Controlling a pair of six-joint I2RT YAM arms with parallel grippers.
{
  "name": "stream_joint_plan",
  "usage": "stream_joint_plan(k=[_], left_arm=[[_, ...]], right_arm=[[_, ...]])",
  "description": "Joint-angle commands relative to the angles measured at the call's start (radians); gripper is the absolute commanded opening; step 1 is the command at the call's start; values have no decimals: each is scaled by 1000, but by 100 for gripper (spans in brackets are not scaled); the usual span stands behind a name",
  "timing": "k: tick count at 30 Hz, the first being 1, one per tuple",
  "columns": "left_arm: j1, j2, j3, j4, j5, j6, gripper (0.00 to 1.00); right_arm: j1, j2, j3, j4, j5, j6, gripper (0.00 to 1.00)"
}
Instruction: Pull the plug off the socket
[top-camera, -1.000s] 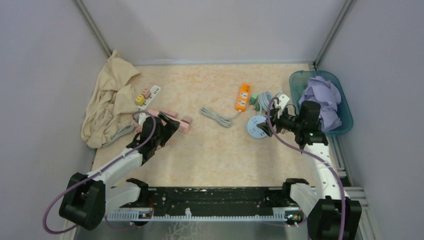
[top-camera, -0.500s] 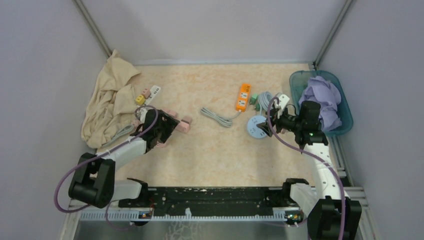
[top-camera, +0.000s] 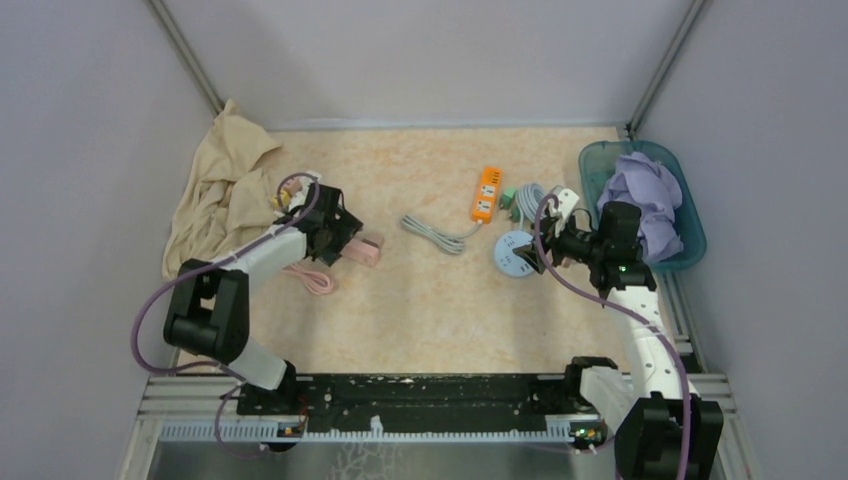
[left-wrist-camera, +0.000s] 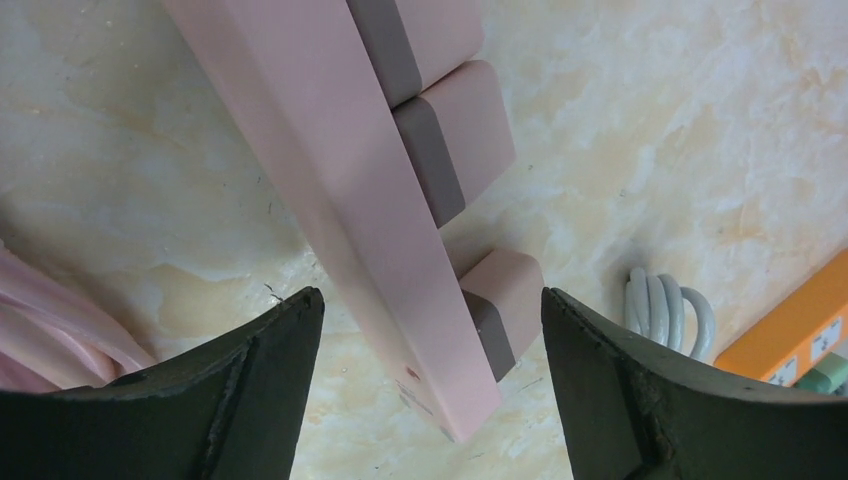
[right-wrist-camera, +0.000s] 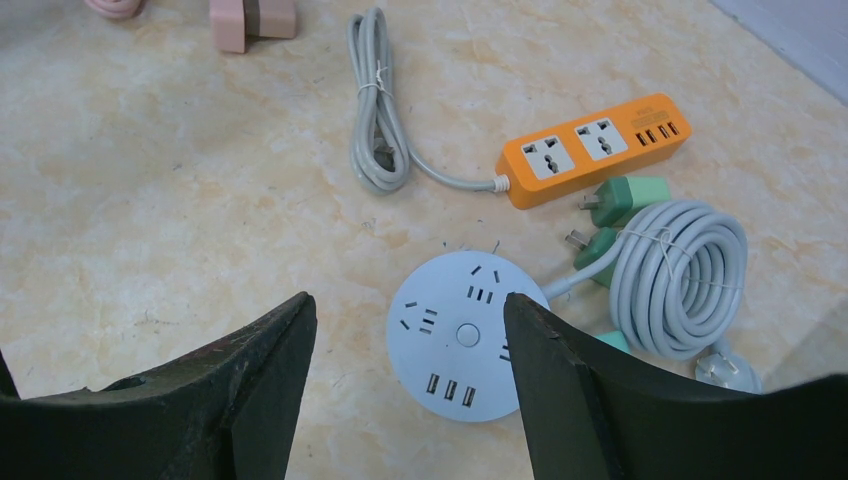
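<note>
A pink socket strip (left-wrist-camera: 345, 190) lies on the marbled table, with pink plugs (left-wrist-camera: 455, 140) seated along its right side. The plug nearest the strip's end (left-wrist-camera: 505, 305) is also plugged in. My left gripper (left-wrist-camera: 432, 296) is open, its jaws straddling the end of the strip and that last plug without touching either. From above, the left gripper (top-camera: 345, 240) covers most of the strip (top-camera: 362, 254). My right gripper (right-wrist-camera: 408, 300) hangs open over a round white socket (right-wrist-camera: 465, 335) and holds nothing.
An orange power strip (top-camera: 486, 193) with a grey cable (top-camera: 432, 234) lies mid-table. Green plugs with a coiled white cable (top-camera: 528, 197) are beside it. A beige cloth (top-camera: 222, 205) sits far left, a teal basket (top-camera: 690, 262) of purple cloth far right, and a pink cable (top-camera: 315, 280) near the left arm.
My left arm has swung up the table and now reaches over the pink strip, uncovering the pink cable. Its jaws narrowed a little. The right arm has not moved.
</note>
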Motion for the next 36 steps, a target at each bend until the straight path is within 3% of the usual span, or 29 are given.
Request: stream_joint_plan(k=[1, 11, 21, 24, 29, 36], left_arm=[[5, 62, 75, -148, 5, -2, 84], [5, 86, 90, -146, 5, 19, 80], [5, 106, 101, -167, -3, 24, 69], [6, 104, 101, -166, -4, 29, 62], [5, 86, 82, -144, 2, 44, 41], [5, 55, 26, -78, 28, 68, 31]], right_arm=[[1, -16, -1, 44, -28, -19, 69], [1, -16, -1, 42, -27, -20, 69], [1, -18, 0, 41, -28, -20, 69], [1, -19, -1, 41, -28, -20, 69], [1, -21, -1, 41, -28, -22, 69], [1, -23, -1, 41, -28, -22, 69]])
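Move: The pink strip's right-hand end part lies almost under my left fingertips, about 1 cm back, 1 cm right and 3 cm below. Its nearest plug is some 3 cm ahead and 3 cm right of my hand, and the next plug about 5 cm ahead and 3 cm left. The pink cable coil lies roughly 6 cm back and 9 cm left. From my idle right hand that strip end is some 34 cm left, 6 cm ahead and 16 cm lower. I sink my open left hand about 2 cm and ease it 1 cm back while the fingertips tip some 8 degrees farther down, so the pink strip's right end part comes between them. Then I hold the hand nearly still and close the fingers to half their gap, pinching the strip across its narrow width beside the nearest plug; the grip effort rises at the end. ##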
